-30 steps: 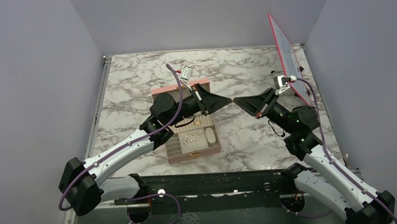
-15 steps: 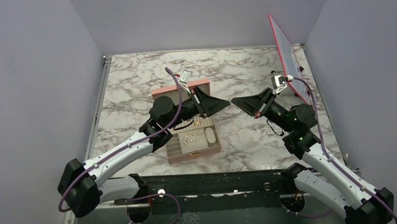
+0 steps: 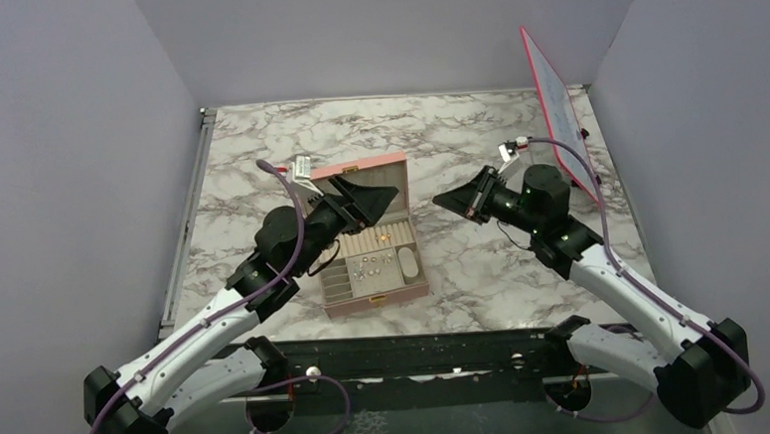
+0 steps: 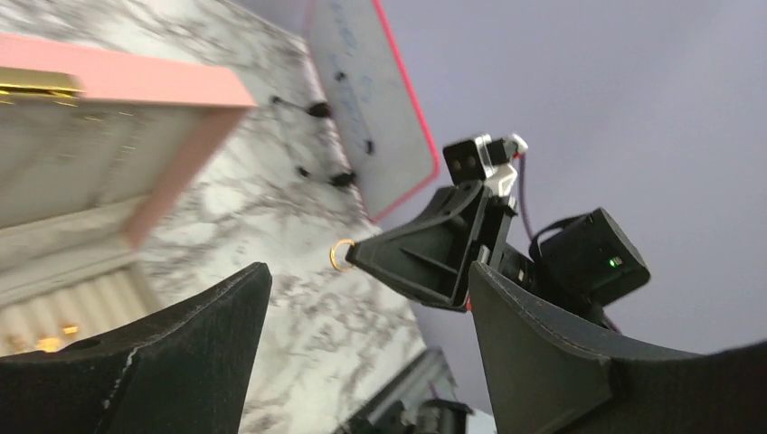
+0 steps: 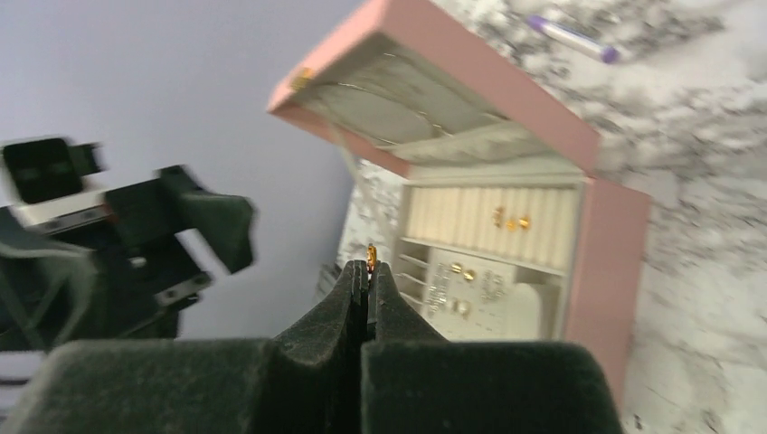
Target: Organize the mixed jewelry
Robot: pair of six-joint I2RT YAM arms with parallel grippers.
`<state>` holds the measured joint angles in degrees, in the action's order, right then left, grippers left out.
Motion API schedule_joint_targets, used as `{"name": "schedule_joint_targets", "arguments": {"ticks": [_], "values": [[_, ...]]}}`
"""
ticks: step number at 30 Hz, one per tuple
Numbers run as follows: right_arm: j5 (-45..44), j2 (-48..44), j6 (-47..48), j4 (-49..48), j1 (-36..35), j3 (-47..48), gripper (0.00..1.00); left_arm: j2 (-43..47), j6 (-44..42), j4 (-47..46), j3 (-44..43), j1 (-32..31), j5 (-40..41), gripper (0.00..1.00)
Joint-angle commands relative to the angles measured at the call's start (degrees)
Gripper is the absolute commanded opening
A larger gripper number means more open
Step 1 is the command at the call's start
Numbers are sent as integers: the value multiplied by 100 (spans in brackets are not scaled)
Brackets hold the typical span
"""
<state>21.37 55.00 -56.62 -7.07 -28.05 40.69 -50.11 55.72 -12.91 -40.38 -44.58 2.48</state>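
A tiny gold ring [image 4: 342, 254] [image 5: 371, 253] is pinched at the very tip of my right gripper [image 3: 439, 201] [image 5: 369, 268], which is shut and hangs in the air just right of the pink box [image 3: 417, 293]. The box lies open, and its beige tray holds more of the mixed jewelry [image 3: 370, 269] [image 5: 459, 287], with gold rings in the ring rolls [image 5: 509, 220]. My left gripper [image 3: 392, 191] [image 4: 366, 271] is open and holds nothing. It hovers over the box lid [image 3: 354, 168], a short way left of the ring.
A red-framed whiteboard [image 3: 552, 94] [image 4: 362, 90] leans against the back right wall. A purple pen [image 5: 572, 37] lies on the marble beyond the box. Grey walls close in the table on three sides.
The two grippers were tip to tip. My left gripper has opened, let go of the ring and drawn back left over the box. My right gripper stays shut on the ring.
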Motion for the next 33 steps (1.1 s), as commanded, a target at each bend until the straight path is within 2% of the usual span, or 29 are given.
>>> {"name": "schedule_joint_targets", "arguments": {"ticks": [1, 8, 19, 24, 33], "values": [[-258, 538, 679, 1098, -63, 300, 1, 440, -743, 1777, -391, 19, 1737, 81], [-1282, 1330, 975, 1499, -936, 796, 1, 879, -1240, 2451, -561, 19, 2593, 82], [-3520, 2923, 1226, 2362, -2622, 2228, 0, 1119, -1735, 2833, -611, 19, 2871, 83], [-4072, 3615, 1193, 2666, -2950, 2783, 1, 1279, -1902, 2977, -594, 19, 3047, 83], [-4508, 4530, 1170, 3012, -3147, 3510, 1, 1585, -2082, 3126, -498, 19, 3258, 84]]}}
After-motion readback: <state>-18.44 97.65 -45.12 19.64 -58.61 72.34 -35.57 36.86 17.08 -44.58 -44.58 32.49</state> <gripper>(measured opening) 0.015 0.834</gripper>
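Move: The right hand already holds a gold ring; the row of padded ring rolls it is bound for lies about 15 cm to its left, some 5 cm ahead and 21 cm below. The gold rings already in the slots sit about 4 cm right of the rolls' middle, and the earring panel about 7 cm nearer the base. From the left hand the rolls are roughly 7 cm left, 5 cm ahead and 26 cm below. Keeping its shut grip on the gold ring, the right hand first sinks steeply, then swings left over the open jewelry box while still descending, ending about 15 cm lower and 13 cm farther left, its fingers tipped some 45 degrees downward towards the ring rolls. The left hand, empty with its fingers still wide open, clears out of the way to the left and a little down, turning counter-clockwise and rolling its left side up as it goes. ##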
